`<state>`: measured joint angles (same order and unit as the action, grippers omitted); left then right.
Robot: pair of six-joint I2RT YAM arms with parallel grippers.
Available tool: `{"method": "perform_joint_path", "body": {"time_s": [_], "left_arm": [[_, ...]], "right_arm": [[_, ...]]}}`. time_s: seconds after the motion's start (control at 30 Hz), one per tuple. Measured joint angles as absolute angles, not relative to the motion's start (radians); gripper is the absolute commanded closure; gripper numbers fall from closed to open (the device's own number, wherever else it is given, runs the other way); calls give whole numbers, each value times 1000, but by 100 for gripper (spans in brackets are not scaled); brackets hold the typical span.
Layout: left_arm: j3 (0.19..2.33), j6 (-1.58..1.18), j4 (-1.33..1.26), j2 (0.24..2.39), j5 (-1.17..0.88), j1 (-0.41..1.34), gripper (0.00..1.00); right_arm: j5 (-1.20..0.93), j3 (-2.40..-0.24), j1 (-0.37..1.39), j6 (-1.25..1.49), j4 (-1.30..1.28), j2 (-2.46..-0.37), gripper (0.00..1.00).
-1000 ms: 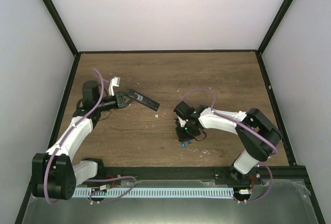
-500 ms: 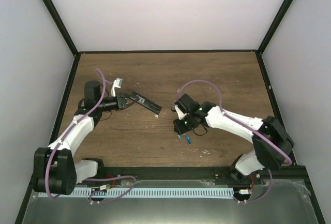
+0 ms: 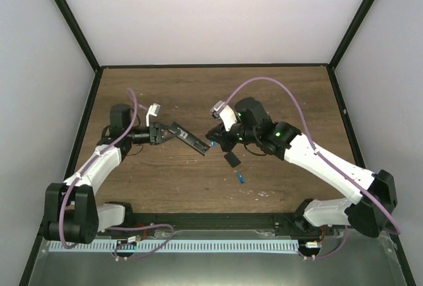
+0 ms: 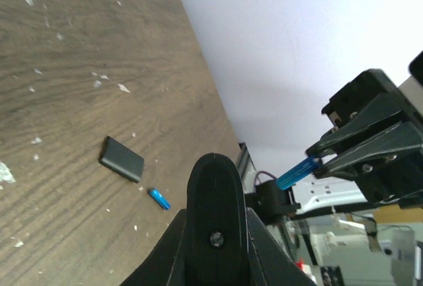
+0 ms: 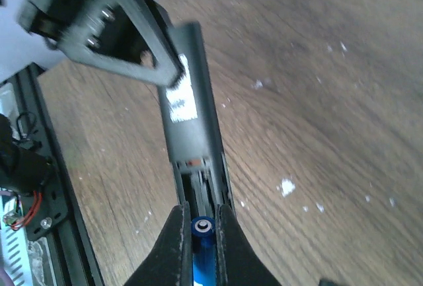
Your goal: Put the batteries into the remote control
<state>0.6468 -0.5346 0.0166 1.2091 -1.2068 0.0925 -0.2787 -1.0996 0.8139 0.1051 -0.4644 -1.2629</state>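
Observation:
My left gripper (image 3: pixel 160 133) is shut on one end of the black remote control (image 3: pixel 188 138) and holds it above the table. The remote's open battery recess (image 5: pixel 201 175) faces my right gripper (image 5: pixel 198 218). That gripper is shut on a blue battery (image 5: pixel 203 228), whose tip sits just short of the recess end. In the top view this battery (image 3: pixel 211 143) shows as a blue speck at the remote's free end. A second blue battery (image 3: pixel 241 178) lies on the wood in front of the right arm.
A small black battery cover (image 3: pixel 232 160) lies flat on the table between the remote and the loose battery (image 4: pixel 158 198). In the left wrist view the cover (image 4: pixel 121 158) sits just beyond that battery. Black frame rails border the table.
My right gripper has risen off the table with one battery and swung up and left to the remote's end. The other battery stayed on the wood. The left arm nudged the remote rightward.

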Motion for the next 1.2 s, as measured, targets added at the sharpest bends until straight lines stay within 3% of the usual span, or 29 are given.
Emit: {"method": "perform_joint_path", "body": {"time_s": [0.57,1.2], "left_arm": [[680,-595,-29,1241,-1375,130,100],[681,-739,-189,1229,-1398,144,100]], "right_arm": [[-524,-1115,814,-71,-339,-1295,99],[-581,-1042,813,-67,-289,-1288,99]]}}
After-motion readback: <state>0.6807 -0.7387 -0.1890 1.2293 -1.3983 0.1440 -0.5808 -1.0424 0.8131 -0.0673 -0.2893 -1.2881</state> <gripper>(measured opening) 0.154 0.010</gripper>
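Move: The remote's open battery compartment is roughly 6 cm left of the right hand, 1 cm back and 5 cm below it. On the table 23 cm below that hand, the dark cover lies about 7 cm right and 3 cm ahead, and the loose blue battery about 10 cm right and 4 cm back. From the left hand, which holds the remote's other end, the held battery is some 14 cm right, 3 cm back and 3 cm higher. The blue battery, still pinched in the right fingers, is carried left and back about 5 cm in all towards the remote's open compartment, rising nearly 3 cm and then sinking over it, while the right hand turns some 20 degrees counter-clockwise. The left hand keeps its hold and brings the remote up about 4 cm, slightly back and right, turning it about 10 degrees clockwise. ##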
